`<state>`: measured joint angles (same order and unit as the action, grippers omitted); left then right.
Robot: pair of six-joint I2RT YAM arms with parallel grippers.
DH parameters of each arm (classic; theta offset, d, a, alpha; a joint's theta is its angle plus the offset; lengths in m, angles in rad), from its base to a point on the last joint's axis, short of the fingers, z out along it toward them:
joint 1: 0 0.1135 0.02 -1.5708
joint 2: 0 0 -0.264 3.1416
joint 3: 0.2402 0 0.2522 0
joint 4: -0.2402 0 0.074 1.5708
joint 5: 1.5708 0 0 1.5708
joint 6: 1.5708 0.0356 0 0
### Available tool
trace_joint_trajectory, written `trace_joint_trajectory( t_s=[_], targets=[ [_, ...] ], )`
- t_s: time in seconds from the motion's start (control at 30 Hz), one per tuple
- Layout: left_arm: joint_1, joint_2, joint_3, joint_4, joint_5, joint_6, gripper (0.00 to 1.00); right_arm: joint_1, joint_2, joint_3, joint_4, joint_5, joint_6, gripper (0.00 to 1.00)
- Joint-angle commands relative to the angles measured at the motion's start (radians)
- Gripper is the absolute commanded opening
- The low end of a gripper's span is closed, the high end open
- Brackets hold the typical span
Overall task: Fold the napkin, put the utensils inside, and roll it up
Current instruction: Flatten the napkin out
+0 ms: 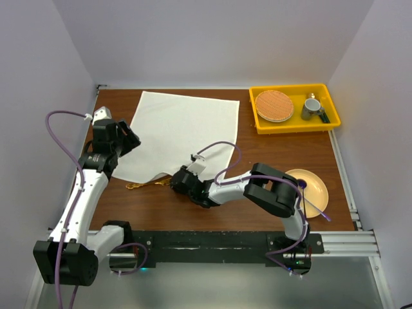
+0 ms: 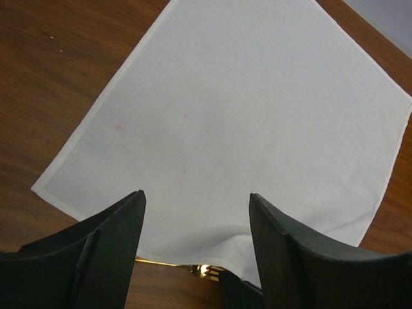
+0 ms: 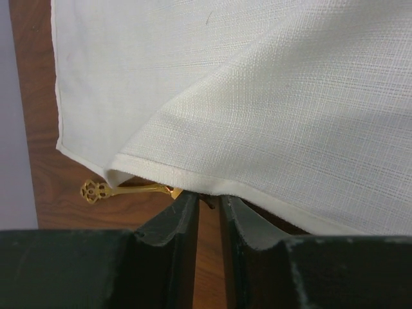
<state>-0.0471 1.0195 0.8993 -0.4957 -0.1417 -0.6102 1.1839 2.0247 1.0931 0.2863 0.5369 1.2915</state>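
The off-white napkin [image 1: 183, 132] lies spread on the wooden table, and its near edge is humped up. The gold fork [image 1: 145, 185] lies partly under that edge, its ornate handle [image 3: 103, 191] sticking out to the left. My right gripper [image 1: 177, 181] is low at the near edge. Its jaws [image 3: 209, 196] are almost together, with bare wood in the slit between them. The tips are tucked under the raised hem [image 3: 257, 193], beside the fork's head. My left gripper [image 1: 132, 140] hovers open over the napkin's left side [image 2: 196, 196], holding nothing.
A yellow tray [image 1: 296, 127] at the back right holds a round brown disc [image 1: 274, 105] and a grey mug [image 1: 312, 106]. A yellow plate [image 1: 317, 187] sits at the right, partly behind my right arm. Walls close in both sides.
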Motion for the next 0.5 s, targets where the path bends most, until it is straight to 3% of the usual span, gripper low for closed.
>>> trace_joint_trajectory(
  t_s=[0.0, 0.1, 0.47],
  targets=[
    [0.006, -0.021, 0.001, 0.013, 0.014, -0.006, 0.70, 0.005, 0.014, -0.010, 0.017, 0.077, 0.026, 0.14],
    [0.006, -0.022, 0.004, 0.011, 0.013, -0.008, 0.70, 0.006, 0.000, -0.025, 0.043, 0.054, -0.017, 0.00],
    [0.004, -0.019, -0.002, 0.014, -0.004, -0.013, 0.70, 0.071, -0.153, -0.157, 0.024, 0.018, 0.032, 0.00]
  ],
)
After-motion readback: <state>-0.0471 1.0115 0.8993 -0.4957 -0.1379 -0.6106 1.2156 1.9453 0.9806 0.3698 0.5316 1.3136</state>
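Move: The fork lies with its tines at the right gripper's fingertips, just under the napkin's near edge. Its middle is about 8 cm to the left of the hand, some 1 cm back and 1 cm below. The napkin spreads out ahead, its middle roughly 18 cm forward and 2 cm right, about level with the fingertips. From the idle left gripper the fork's middle is some 8 cm back, 6 cm right and 19 cm down. Close the part-open right fingers fully, so that they pinch the fork at its tine end beneath the napkin's near edge. Once they are shut, draw the hand back about 2.5 cm towards the base, easing up roughly 1 cm, and drag the fork along with its handle still pointing left. Keep the wrist nearly as it is. ##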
